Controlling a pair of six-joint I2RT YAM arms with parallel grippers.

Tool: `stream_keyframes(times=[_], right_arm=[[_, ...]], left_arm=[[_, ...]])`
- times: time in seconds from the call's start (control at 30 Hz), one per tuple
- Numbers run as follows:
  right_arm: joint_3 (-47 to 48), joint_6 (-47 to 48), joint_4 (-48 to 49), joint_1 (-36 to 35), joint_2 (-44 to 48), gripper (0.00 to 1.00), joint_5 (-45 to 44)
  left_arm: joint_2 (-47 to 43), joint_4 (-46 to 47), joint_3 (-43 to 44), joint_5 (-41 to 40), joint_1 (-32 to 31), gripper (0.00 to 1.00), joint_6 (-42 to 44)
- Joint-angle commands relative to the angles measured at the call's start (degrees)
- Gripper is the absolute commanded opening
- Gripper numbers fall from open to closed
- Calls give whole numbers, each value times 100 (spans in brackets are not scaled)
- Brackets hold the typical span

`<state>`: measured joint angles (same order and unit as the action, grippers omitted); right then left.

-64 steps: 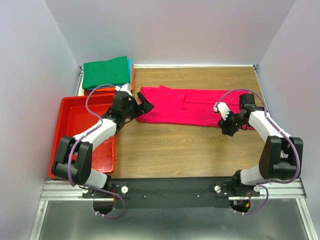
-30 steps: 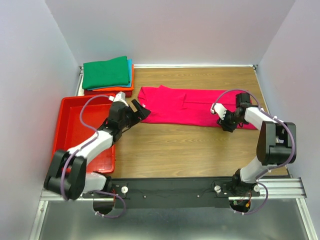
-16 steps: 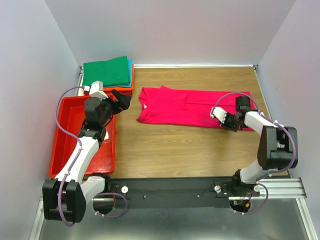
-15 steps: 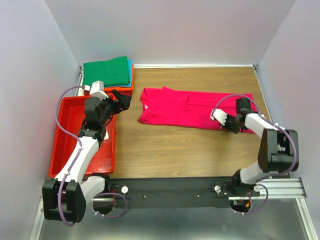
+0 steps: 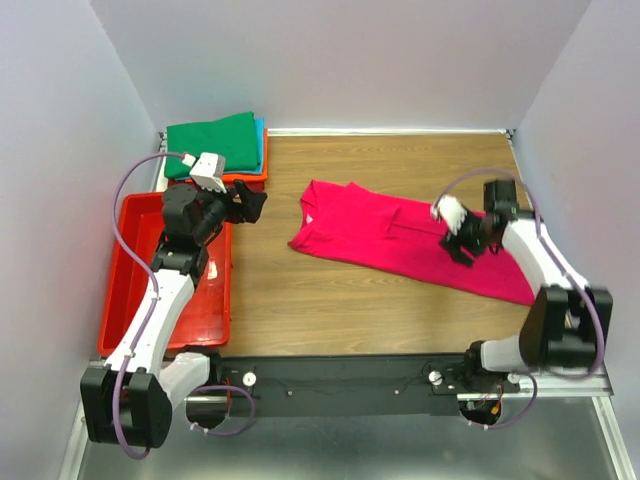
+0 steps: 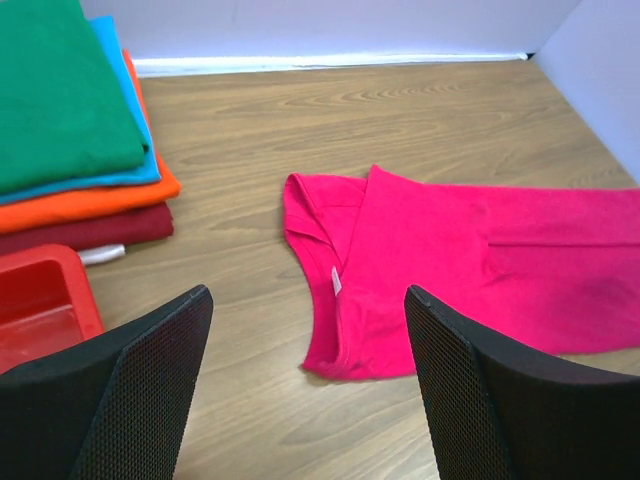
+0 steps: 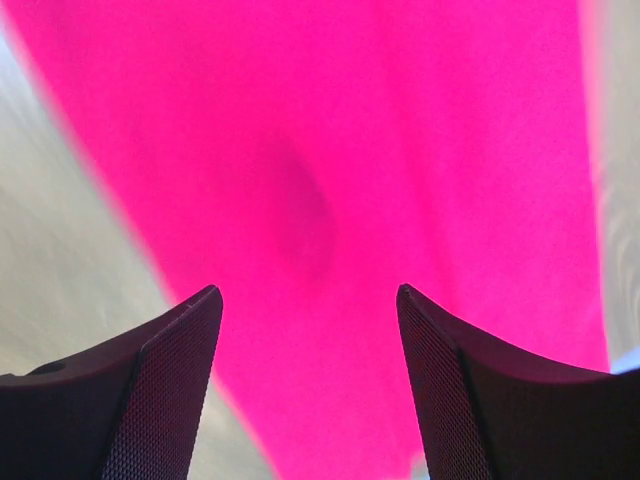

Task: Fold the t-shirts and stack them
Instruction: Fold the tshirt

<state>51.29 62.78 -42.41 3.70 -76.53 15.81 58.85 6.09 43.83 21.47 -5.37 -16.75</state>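
Note:
The magenta-pink t-shirt (image 5: 380, 232) lies flat and slantwise on the wooden table, its collar end at the left and its other end near the right front. It also shows in the left wrist view (image 6: 450, 260) and fills the right wrist view (image 7: 330, 150). My right gripper (image 5: 458, 248) is open, low over the shirt's right half (image 7: 308, 290). My left gripper (image 5: 250, 203) is open and empty, raised left of the collar (image 6: 308, 292). A stack of folded t-shirts (image 5: 215, 148) sits at the back left: green (image 6: 60, 90) on teal-blue (image 6: 125, 110), orange (image 6: 90, 203) and dark red (image 6: 90, 228).
A red plastic tray (image 5: 140, 290) lies along the left side under my left arm, its corner in the left wrist view (image 6: 40, 300). Grey walls close the back and both sides. A white strip (image 5: 400, 131) runs along the table's far edge.
The pink shirt's right end has swung toward the near edge, so it now lies slantwise. My right gripper has barely moved. My left gripper has drawn back and up toward the stack.

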Motion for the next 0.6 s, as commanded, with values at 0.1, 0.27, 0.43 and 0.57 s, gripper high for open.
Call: stream_keyframes(times=[0.1,0.27,0.43,0.57], right_arm=[[3191,-3120,198,-203,-2881,73,2680],[5222,-4544,461,-590,-4963,72,2595],[6664,-5100,471,-818,-5995,74,2216],[6745,-5206,462,-1029,-6330,74,2136]], left_arm=[[-646,24,-567,-2,18,85,726],[-963,23,-621,-301,9,85,937],[-806,94,-578,-170,9,85,955],[-761,103,-569,-135,9,85,963]])
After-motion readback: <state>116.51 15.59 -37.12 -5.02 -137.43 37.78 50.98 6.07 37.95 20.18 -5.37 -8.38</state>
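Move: The right hand is open over the folded t-shirt, about 7 cm above it. The small peak on the t-shirt's far edge lies some 22 cm ahead and 23 cm to its left. The t-shirt's left end is roughly 13 cm ahead and 35 cm left; its right end is about level and 18 cm right. From the left hand the peak lies about 15 cm ahead, 22 cm right and 24 cm below. Still open, the right hand sweeps about 25 cm forward and 15 cm left past the t-shirt's far edge, fingers swinging leftward. ##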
